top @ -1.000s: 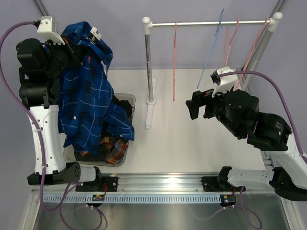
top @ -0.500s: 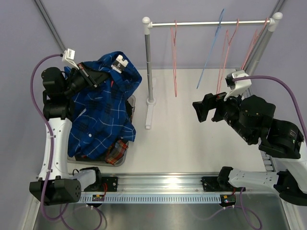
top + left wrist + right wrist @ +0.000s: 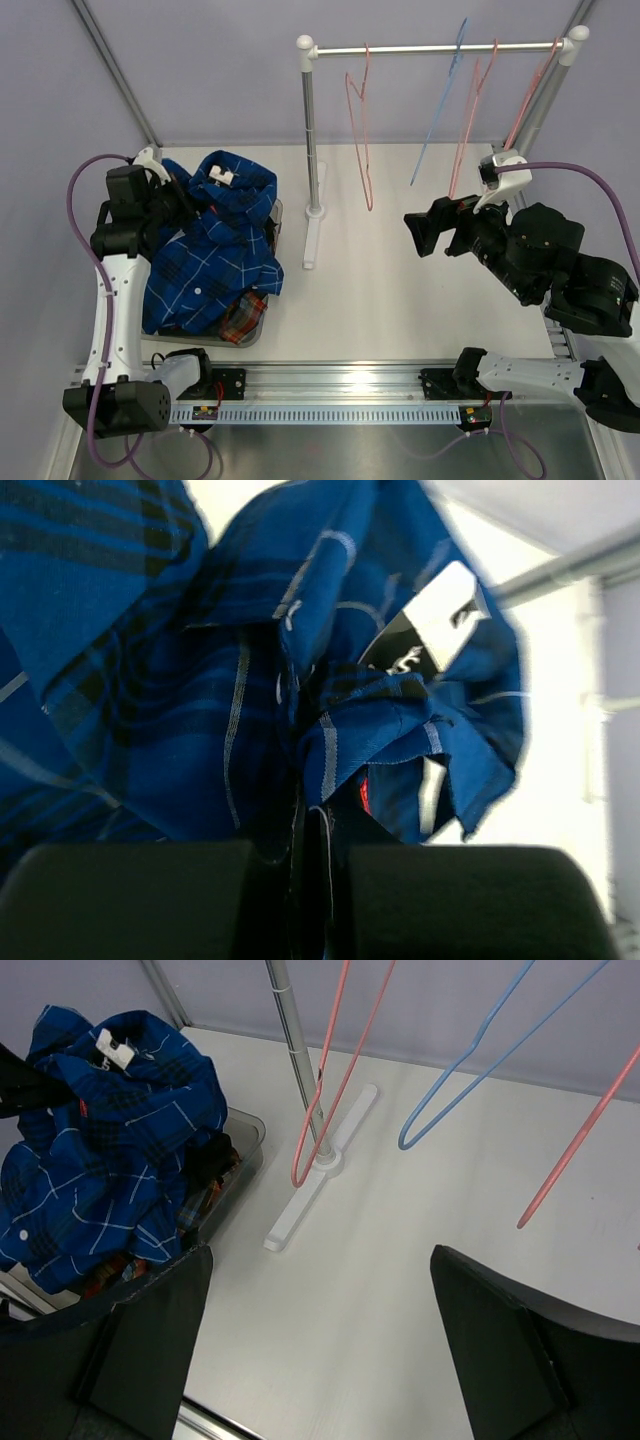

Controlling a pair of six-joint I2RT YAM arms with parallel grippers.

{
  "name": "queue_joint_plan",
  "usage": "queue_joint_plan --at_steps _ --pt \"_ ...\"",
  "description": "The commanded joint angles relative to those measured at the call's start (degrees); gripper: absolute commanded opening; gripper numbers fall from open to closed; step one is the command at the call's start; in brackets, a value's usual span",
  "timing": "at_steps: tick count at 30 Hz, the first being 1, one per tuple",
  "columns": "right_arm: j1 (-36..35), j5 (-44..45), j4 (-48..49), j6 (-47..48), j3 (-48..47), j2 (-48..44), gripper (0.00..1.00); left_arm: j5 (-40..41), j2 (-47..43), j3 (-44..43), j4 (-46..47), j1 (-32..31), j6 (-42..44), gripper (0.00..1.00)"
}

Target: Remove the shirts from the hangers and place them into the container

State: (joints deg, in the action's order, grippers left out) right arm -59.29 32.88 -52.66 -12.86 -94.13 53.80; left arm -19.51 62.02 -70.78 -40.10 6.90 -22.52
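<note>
The blue checked shirt (image 3: 215, 245) lies bunched over the grey container (image 3: 276, 209), on top of a plaid shirt (image 3: 240, 312) and darker cloth. My left gripper (image 3: 183, 197) is shut on a fold of the blue shirt (image 3: 180, 670) near its collar label; the cloth runs down between the jaws (image 3: 300, 852). My right gripper (image 3: 437, 228) hangs open and empty over the bare table, to the right of the stand; its view (image 3: 320, 1260) takes in the blue shirt (image 3: 110, 1150) and the container (image 3: 246, 1132). Bare hangers, pink (image 3: 361, 130), blue (image 3: 438, 105) and pink (image 3: 472, 115), hang on the rail.
The white-and-silver rail stand (image 3: 311, 130) rises just right of the container, its foot (image 3: 311, 240) lying on the table. Another pink hanger (image 3: 530, 95) hangs at the rail's right end. A metal track (image 3: 340, 380) runs along the near edge.
My left arm has come down and brought the blue shirt from high in the air onto the container pile. The right gripper has shifted slightly right. The leftmost pink hanger has swung.
</note>
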Motion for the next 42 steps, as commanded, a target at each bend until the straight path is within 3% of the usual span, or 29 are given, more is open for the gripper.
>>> queue_joint_plan --at_steps 1,8,13,18,23,26,31,37,38,39,42 --pt "-0.5 -1.5 2.7 -0.8 0.6 0.2 0.99 11.4 1.0 2.0 -6.3 0.1 4.8 0.0" --pt "-0.4 -1.3 3.3 -0.9 0.7 -0.8 0.99 21.2 5.2 11.2 -5.9 -6.1 4.1 0.0" --pt "-0.4 -1.6 3.9 -1.6 1.7 -1.9 0.99 23.7 13.0 12.7 -5.0 -16.5 1.3 0.0" --pt "-0.5 -2.0 3.6 -2.4 2.7 -3.5 0.99 18.5 25.2 13.1 0.2 -20.6 -0.7 0.02" --pt "-0.4 -0.9 1.4 -2.5 1.8 -5.3 0.99 3.1 34.0 16.6 9.8 -20.2 -3.0 0.02" --pt "-0.4 -0.5 0.7 -2.5 1.4 -6.3 1.0 1.7 36.3 19.4 13.7 -20.0 -5.2 0.01" --pt "-0.4 -0.6 0.3 -3.0 2.0 -6.9 0.99 3.7 32.5 20.9 13.8 -19.7 -6.7 0.03" --pt "-0.4 -1.5 0.7 -3.2 2.5 -6.3 0.99 7.2 25.4 20.7 11.0 -19.7 -7.5 0.23" --pt "-0.4 -1.8 0.8 -3.2 2.5 -6.3 0.99 9.2 24.9 20.4 10.4 -19.6 -7.4 0.31" --pt "-0.4 -1.9 1.0 -3.1 2.5 -6.4 0.99 10.4 23.4 20.2 9.0 -19.6 -7.3 0.51" --pt "-0.5 -1.4 0.7 -3.0 2.5 -6.3 0.99 16.6 18.7 19.1 5.3 -18.6 -7.3 0.99"
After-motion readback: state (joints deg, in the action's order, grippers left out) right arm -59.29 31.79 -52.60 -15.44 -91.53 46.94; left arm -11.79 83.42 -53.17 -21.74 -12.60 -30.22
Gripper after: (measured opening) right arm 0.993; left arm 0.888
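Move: The container, where the shut left hand is taking the blue shirt, has its middle about 7 cm back and 2 cm to the right of that hand and some 26 cm below. The red plaid shirt shows at its near right corner, about 19 cm back and 9 cm right of the hand; the rack's left foot stands some 8 cm ahead and 26 cm right. From the right hand the container lies about 48 cm left and 6 cm ahead, far below. The left hand, still pinching the blue shirt, plunges about 23 cm into the container and from partway down also sweeps some 10 cm to the right, its fingers tipping about 30 degrees further downward, so that the shirt is pressed onto the pile and the container is pushed along towards the rack. It then rises some 3 cm and opens its fingers nearly wide among the folds, while the empty, open right hand eases about 3 cm right and back. ##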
